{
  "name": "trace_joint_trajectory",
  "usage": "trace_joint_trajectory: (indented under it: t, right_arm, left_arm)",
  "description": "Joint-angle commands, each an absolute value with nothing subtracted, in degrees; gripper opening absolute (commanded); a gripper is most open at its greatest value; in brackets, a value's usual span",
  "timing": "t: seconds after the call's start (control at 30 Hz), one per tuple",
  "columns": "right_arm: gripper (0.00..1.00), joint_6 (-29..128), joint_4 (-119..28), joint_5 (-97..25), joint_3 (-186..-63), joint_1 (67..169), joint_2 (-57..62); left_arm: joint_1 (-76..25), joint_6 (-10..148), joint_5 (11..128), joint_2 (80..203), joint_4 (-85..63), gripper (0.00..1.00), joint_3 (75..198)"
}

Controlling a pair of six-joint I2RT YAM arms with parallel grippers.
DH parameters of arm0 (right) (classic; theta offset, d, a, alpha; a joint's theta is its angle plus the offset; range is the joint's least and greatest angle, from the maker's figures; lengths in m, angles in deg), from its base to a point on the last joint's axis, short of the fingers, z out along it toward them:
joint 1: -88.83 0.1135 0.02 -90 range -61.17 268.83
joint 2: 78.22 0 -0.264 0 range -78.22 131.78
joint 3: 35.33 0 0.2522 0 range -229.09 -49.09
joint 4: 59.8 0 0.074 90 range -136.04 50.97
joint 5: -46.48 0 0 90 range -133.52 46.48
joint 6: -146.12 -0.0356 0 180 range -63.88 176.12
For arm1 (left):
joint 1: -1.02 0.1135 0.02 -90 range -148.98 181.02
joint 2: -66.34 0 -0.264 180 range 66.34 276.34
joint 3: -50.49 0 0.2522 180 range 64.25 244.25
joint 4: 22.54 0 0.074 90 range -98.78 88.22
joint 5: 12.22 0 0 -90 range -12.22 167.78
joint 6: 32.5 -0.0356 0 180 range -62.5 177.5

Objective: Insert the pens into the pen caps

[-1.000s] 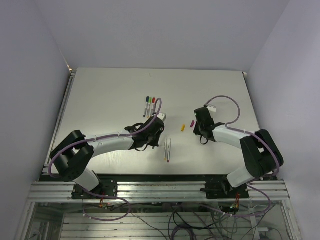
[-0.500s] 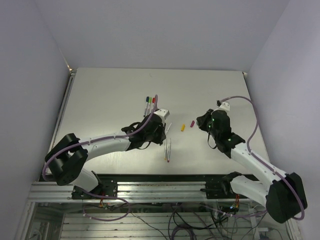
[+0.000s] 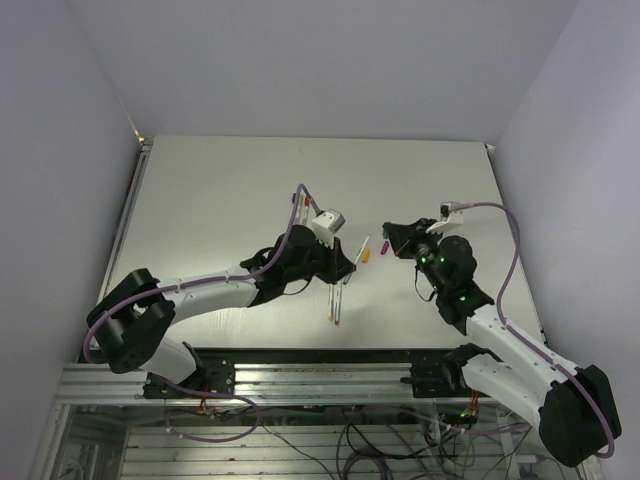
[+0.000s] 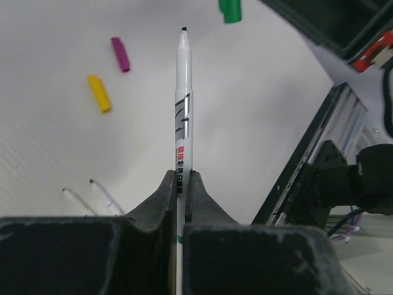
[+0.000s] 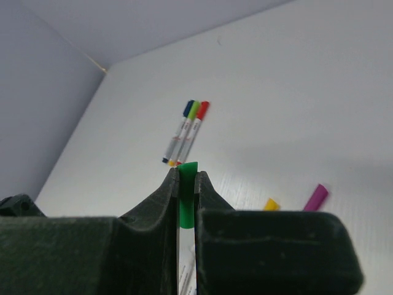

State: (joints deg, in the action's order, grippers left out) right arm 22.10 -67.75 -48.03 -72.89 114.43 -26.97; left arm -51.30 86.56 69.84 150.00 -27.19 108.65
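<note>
My left gripper is shut on a white pen, which sticks out ahead of the fingers with its dark tip bare. Opposite it, my right gripper is shut on a green pen cap, also seen in the left wrist view as the green cap just right of the pen tip and beyond it. Both are held above the table, a small gap apart. A yellow cap and a purple cap lie on the table beneath them. Two uncapped pens lie closer to the bases.
Three capped pens lie side by side farther back on the white table, partly hidden behind the left arm's cable in the top view. The metal frame rail runs along the near edge.
Both arms have risen off the table and swung toward each other. The left carries its pen up and right; the right lifts the green cap and turns it toward the pen tip.
</note>
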Motion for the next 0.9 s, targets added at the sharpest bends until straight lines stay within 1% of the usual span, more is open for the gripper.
trace_joint_trajectory:
  t: [0.0,0.27,0.87]
  right_arm:
    - [0.00,22.26,-81.15,-45.79,-69.99,114.93,-27.79]
    - [0.00,20.01,-90.89,-43.84,-68.15,115.10,-26.15]
    - [0.00,18.43,-95.23,-43.78,-67.63,115.51,-23.25]
  left_arm:
    - [-51.23,88.11,65.17,148.57,-35.68,0.07,108.03]
    - [-51.20,89.63,63.70,148.21,-38.77,0.07,107.30]
    - [-51.25,89.76,64.42,147.02,-39.54,0.07,106.59]
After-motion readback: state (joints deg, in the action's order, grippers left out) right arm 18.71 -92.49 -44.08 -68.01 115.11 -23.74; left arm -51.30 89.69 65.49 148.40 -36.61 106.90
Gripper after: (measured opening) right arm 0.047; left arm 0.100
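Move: The green cap in the right fingers is about 8 cm ahead of the left hand, 8 cm to its right and some 5 cm higher. From the right hand, the tip of the left's pen is roughly 4 cm left, 2 cm back and 3 cm lower. On the table, about 18 cm below the right hand, lie the magenta cap, 3 cm ahead and 3 cm right, and the yellow cap, 2 cm ahead and 2 cm left. Both hands, grips kept, rise 4–5 cm, the right tipping fingers up, lining the pen tip up with the green cap. ##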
